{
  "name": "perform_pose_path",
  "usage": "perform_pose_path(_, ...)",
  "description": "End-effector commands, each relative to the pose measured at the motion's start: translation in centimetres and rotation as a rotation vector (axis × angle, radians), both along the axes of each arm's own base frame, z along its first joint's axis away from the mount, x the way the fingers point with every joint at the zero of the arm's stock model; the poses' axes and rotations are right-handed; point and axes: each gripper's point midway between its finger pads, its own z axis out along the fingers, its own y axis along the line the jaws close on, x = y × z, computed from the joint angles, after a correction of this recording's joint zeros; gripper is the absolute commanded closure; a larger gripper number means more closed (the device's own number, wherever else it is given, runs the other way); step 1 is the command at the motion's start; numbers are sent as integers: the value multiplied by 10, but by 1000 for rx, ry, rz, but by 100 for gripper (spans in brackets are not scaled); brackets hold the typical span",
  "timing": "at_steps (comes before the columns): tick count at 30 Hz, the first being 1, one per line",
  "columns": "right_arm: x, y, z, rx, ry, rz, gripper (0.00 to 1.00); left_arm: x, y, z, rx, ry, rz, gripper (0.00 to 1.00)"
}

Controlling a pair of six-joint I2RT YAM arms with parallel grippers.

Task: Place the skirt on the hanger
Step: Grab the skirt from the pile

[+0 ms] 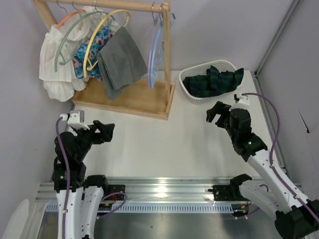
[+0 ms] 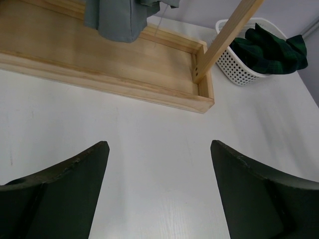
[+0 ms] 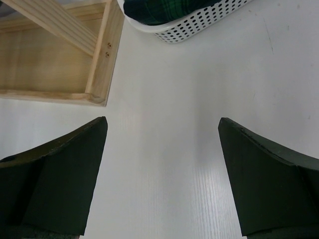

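Observation:
The skirt (image 1: 212, 79), dark green plaid, lies bunched in a white perforated basket (image 1: 192, 97) at the back right. It also shows in the left wrist view as the skirt (image 2: 271, 47) and in the right wrist view as the skirt (image 3: 159, 10). A bare lavender hanger (image 1: 154, 50) hangs at the right end of the wooden rack. My left gripper (image 1: 107, 130) is open over bare table at the near left; its jaws (image 2: 158, 144) hold nothing. My right gripper (image 1: 217, 112) is open just in front of the basket, with nothing between its fingers (image 3: 162, 120).
The wooden rack's base tray (image 1: 134, 99) stands at the back left. Its rail carries several hangers with a white garment (image 1: 57, 59), a floral one (image 1: 97, 47) and a grey one (image 1: 122, 57). A rack post (image 2: 227, 37) rises near the basket (image 2: 234, 67).

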Motion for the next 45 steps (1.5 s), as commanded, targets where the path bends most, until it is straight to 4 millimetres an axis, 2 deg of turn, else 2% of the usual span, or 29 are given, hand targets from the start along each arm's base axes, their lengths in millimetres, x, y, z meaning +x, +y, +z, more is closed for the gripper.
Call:
perform_pose_path(1, 19, -9, 35, 50, -60, -73, 1, 3, -15, 12, -12, -27, -92, 13)
perform_pose_path(2, 26, -16, 28, 49, -20, -95, 1, 1, -19, 23, -14, -48, -111, 15)
perform_pose_path(4, 35, -12, 42, 84, -28, -56, 1, 2, -26, 30, -41, -40, -148, 19)
perform_pose_path(5, 42, -16, 42, 87, -24, -64, 1, -1, -29, 49, -45, -80, -159, 21)
perform_pose_path(6, 45, -13, 47, 97, -36, -43, 1, 0, -31, 56, -54, -88, -165, 22)
perform_pose_path(10, 53, -7, 87, 96, -141, 9, 1, 1, -45, 90, -74, -137, -227, 23)
perform_pose_path(11, 54, -7, 94, 89, -159, 21, 1, 4, -55, 92, -86, -125, -268, 22)
perform_pose_path(12, 56, -6, 97, 79, -162, 23, 1, 2, -60, 107, -103, -150, -284, 22)
perform_pose_path(13, 57, -9, 97, 63, -149, 15, 1, 3, -65, 112, -106, -157, -298, 22)
perform_pose_path(14, 58, -11, 107, 49, -164, 8, 1, 8, -79, 111, -105, -143, -331, 22)
perform_pose_path(16, 62, -15, 105, 30, -147, -8, 1, 11, -89, 125, -83, -159, -341, 22)
perform_pose_path(17, 62, -16, 107, 30, -147, -9, 1, 9, -105, 125, -70, -149, -386, 22)
perform_pose_path(18, 62, -15, 107, 33, -146, -4, 1, 23, -107, 123, -31, -126, -351, 23)
perform_pose_path(19, 60, -15, 109, 39, -154, -3, 1, 27, -111, 134, -25, -136, -345, 23)
perform_pose_path(20, 59, -15, 110, 43, -157, -2, 1, 30, -113, 146, -24, -154, -344, 29)
perform_pose_path(21, 58, -14, 109, 48, -155, 3, 1, 46, -114, 141, -5, -124, -301, 32)
perform_pose_path(22, 55, -15, 110, 52, -159, 1, 1, 48, -110, 168, -15, -176, -276, 33)
perform_pose_path(25, 49, -16, 107, 57, -146, 0, 1, 75, -106, 180, 35, -193, -195, 32)
perform_pose_path(26, 45, -18, 109, 60, -151, -3, 1, 74, -104, 210, 22, -252, -188, 32)
perform_pose_path(29, 35, -21, 104, 60, -138, -12, 1, 92, -116, 230, 31, -272, -203, 33)
perform_pose_path(30, 33, -24, 103, 57, -136, -22, 1, 98, -121, 229, 31, -262, -210, 33)
perform_pose_path(31, 30, -26, 97, 54, -116, -29, 1, 101, -123, 238, 25, -275, -215, 34)
perform_pose_path(32, 25, -29, 99, 54, -124, -40, 1, 112, -131, 228, 41, -240, -221, 34)
perform_pose_path(33, 23, -29, 98, 53, -120, -42, 1, 113, -130, 242, 27, -264, -211, 34)
perform_pose_path(35, 19, -32, 93, 46, -107, -49, 1, 127, -137, 235, 40, -241, -210, 34)
perform_pose_path(36, 16, -33, 94, 50, -111, -49, 1, 128, -138, 244, 35, -258, -209, 35)
perform_pose_path(38, 13, -33, 91, 48, -101, -51, 1, 143, -143, 233, 52, -226, -196, 37)
perform_pose_path(39, 11, -34, 92, 49, -104, -51, 1, 144, -144, 241, 50, -240, -199, 38)
perform_pose_path(45, 4, -37, 83, 43, -88, -59, 1, 164, -162, 229, 58, -205, -238, 39)
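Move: The left hand has the purple hanger some 25 cm ahead, 20 cm to its right and 25 cm higher; the blue hanger hangs about 2 cm right of the purple one. The grey skirt is roughly 23 cm ahead of this hand, 6 cm right and 12 cm up. For the right hand, the green skirt lies about 22 cm ahead, 1 cm right and 17 cm down; the rack base's near right corner is some 7 cm ahead, 20 cm left and 21 cm below. Rising over 20 cm, the empty left hand first swings right, then reaches about 17 cm forward towards the purple and blue hangers, easing slightly down last; its wrist ends turned clockwise and tipped up some 10 degrees, fingers partly closed. The open right hand goes forward and up, then draws back, ending mostly higher and slightly right. ##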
